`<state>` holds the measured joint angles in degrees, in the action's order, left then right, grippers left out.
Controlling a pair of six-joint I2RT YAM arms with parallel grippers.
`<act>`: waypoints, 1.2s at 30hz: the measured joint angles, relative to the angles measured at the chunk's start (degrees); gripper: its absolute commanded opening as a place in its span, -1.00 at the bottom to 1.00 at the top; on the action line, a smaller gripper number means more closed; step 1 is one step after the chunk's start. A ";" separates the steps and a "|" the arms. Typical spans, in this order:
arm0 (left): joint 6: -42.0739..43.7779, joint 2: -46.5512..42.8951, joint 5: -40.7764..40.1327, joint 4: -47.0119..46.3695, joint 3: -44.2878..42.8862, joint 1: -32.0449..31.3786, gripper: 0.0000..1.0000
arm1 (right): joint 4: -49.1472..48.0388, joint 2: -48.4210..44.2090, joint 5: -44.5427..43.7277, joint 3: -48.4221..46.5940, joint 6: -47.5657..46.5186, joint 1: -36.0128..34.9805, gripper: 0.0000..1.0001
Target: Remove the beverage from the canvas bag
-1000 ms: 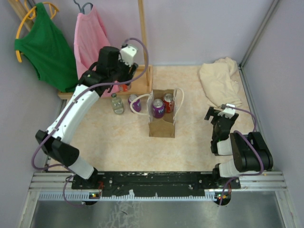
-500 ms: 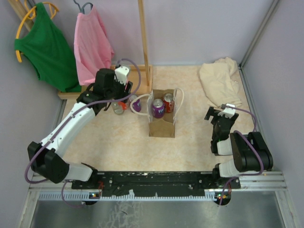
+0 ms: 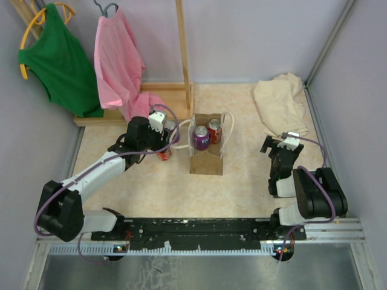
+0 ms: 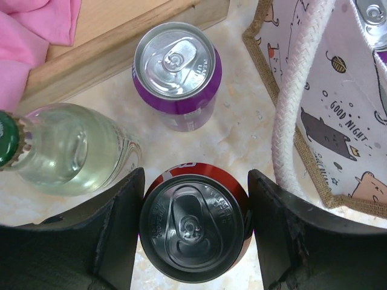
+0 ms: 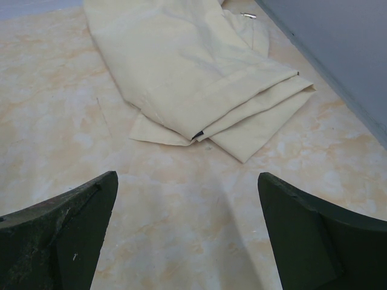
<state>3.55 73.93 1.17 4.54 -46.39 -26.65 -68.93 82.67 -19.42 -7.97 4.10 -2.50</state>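
Note:
The canvas bag (image 3: 205, 159) stands upright mid-table with white rope handles (image 4: 296, 90). A purple can (image 3: 201, 138) and a red can (image 3: 214, 129) stand inside it. My left gripper (image 3: 162, 148) is low, just left of the bag, shut on a red can with a black top (image 4: 195, 226); both fingers press its sides. Whether that can rests on the table I cannot tell. A purple can (image 4: 177, 67) and a clear glass bottle with a green cap (image 4: 66, 148) stand just beyond it. My right gripper (image 5: 187, 241) is open and empty over bare table at the right.
A pale beige cloth heap (image 3: 279, 103) lies at the back right and shows in the right wrist view (image 5: 193, 66). A wooden rack (image 3: 181, 54) with a pink garment (image 3: 118, 54) and a green garment (image 3: 57, 60) stands at the back left, its base (image 4: 115, 36) close to the cans.
My left gripper has come down and toward the near side from by the rack, carrying the red can to table level beside the bag. The right arm has not moved.

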 measured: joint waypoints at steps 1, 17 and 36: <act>-0.09 0.13 0.00 -1.05 0.50 -0.17 -1.00 | 0.00 0.00 0.00 -0.02 0.00 0.00 0.98; 1.55 11.08 -1.99 -4.37 -4.24 -5.29 -0.40 | 0.00 0.00 0.00 -0.02 -0.02 0.00 0.98; 2.95 11.19 -8.90 3.10 -10.93 -9.75 0.99 | 0.00 0.00 0.00 0.00 0.00 0.00 0.98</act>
<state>6.50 85.12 -7.73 7.64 -57.32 -36.40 -68.93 82.67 -19.42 -7.97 4.10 -2.50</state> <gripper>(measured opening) 0.998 0.990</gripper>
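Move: The left hand holds the red can upright; its clear table spot is about 5 cm right, 1 ahead and 10 below. The purple can stands roughly 9 cm ahead and 4 right, the glass bottle 7 ahead and 4 left, and the canvas bag 5 ahead and 17 right, their middles 2 to 4 cm lower. From the idle right hand the spot is about 42 cm left, 2 back and 5 below. Left hand carries the red can about 5 cm right towards the bag, lowers it 3, opens and rises. ##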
